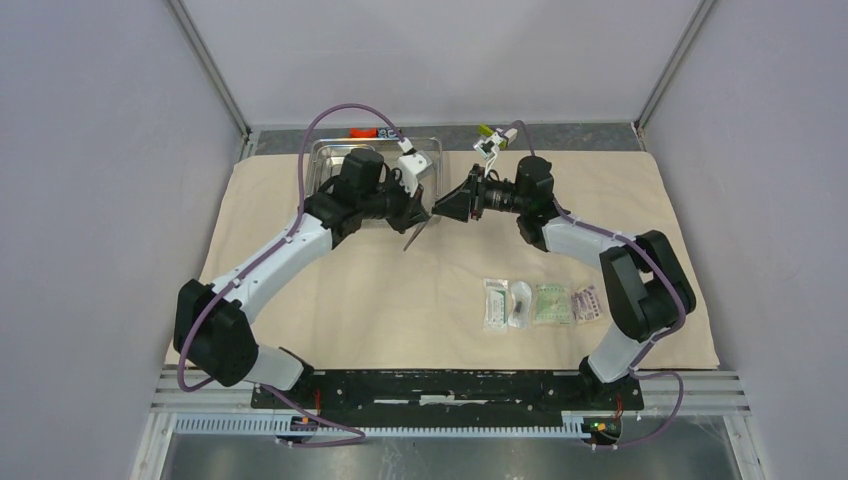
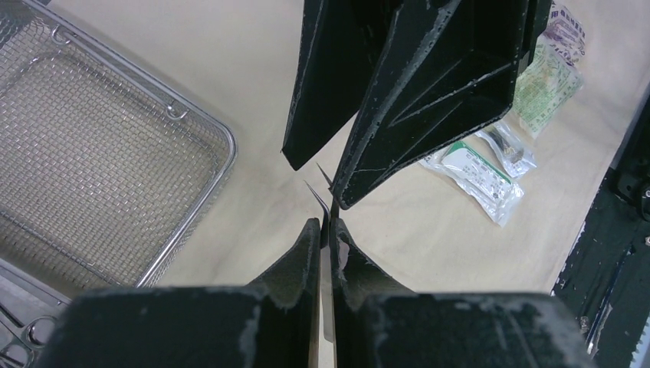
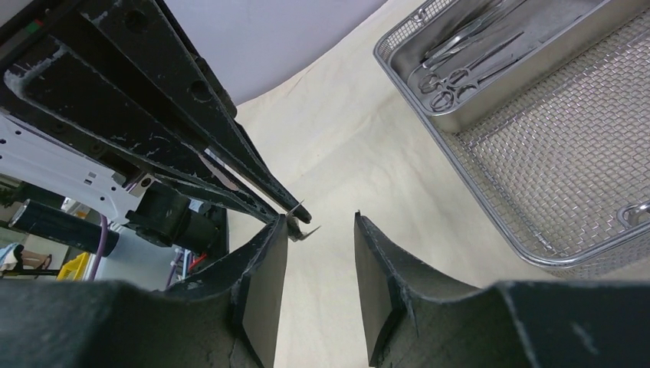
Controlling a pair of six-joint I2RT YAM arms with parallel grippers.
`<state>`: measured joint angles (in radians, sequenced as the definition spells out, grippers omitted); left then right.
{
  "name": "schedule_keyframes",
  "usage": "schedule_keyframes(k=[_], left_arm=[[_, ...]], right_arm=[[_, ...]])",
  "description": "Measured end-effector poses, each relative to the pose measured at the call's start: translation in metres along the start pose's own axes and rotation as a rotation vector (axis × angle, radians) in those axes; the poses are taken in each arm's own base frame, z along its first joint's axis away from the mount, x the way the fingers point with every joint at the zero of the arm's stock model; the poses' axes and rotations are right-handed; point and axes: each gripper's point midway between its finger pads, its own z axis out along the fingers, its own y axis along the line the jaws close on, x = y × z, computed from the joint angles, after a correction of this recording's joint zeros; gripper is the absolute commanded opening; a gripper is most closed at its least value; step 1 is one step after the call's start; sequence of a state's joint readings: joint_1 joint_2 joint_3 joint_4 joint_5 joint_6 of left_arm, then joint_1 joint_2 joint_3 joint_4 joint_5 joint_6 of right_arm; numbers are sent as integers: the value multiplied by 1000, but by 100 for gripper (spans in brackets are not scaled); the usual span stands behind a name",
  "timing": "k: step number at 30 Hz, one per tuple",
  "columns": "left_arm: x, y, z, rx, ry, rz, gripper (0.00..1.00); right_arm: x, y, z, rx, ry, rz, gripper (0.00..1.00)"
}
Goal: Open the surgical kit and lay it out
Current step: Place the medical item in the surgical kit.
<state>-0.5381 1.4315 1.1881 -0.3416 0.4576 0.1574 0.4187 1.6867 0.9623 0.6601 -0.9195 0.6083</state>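
My left gripper (image 1: 421, 214) (image 2: 328, 224) is shut on a thin pair of metal tweezers (image 1: 414, 238) (image 2: 328, 307); their two sharp tips (image 2: 313, 189) stick out past its fingers. My right gripper (image 1: 447, 207) (image 3: 318, 222) faces it from the right, open with a clear gap. The tweezer tips (image 3: 305, 228) sit at the end of its left finger, not pinched. The beige cloth wrap (image 1: 350, 290) lies spread flat. The mesh basket (image 1: 328, 152) stands at the back, with a steel tray of scissors and forceps (image 3: 460, 61) in it. Several sealed packets (image 1: 540, 303) (image 2: 490, 165) lie in a row.
A small yellow-green and white object (image 1: 490, 140) is fixed on my right gripper, and an orange piece (image 1: 362, 132) sits at the back edge beyond the cloth. Grey walls close in both sides. A black base rail (image 1: 450, 390) runs along the near edge.
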Motion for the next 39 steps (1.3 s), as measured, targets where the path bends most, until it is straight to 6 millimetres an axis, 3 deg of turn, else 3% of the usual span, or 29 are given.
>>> schedule_keyframes(k=[14, 24, 30, 35, 39], left_arm=[[1, -2, 3, -31, 13, 16, 2], [12, -2, 15, -67, 64, 91, 4], [23, -6, 23, -55, 108, 131, 33], [31, -9, 22, -41, 140, 162, 69], [30, -12, 13, -15, 142, 183, 78]], right_arm=[[6, -4, 3, -6, 4, 38, 24], [14, -11, 6, 18, 20, 83, 0], [23, -18, 5, 52, 46, 106, 0], [30, -26, 1, 75, 69, 66, 0], [30, -34, -6, 78, 79, 4, 0]])
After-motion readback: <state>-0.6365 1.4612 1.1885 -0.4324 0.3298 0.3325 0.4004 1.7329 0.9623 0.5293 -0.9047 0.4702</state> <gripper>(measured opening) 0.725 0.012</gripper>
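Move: The tweezers are held in the left fingers, their middle about 2 cm back, 1 cm left and 2 cm below that hand. From the right hand they lie some 3 cm back, 4 cm left and 2 cm lower, their curved tips by its open fingers. The tray's middle is about 7 cm ahead, 14 cm left and 15 cm below the right hand; the green-labelled packet lies roughly 20 cm back, 13 cm right, equally low. The right fingers shut on the tweezers' tip end, then the left fingers open, both hands sinking about 4 cm. ##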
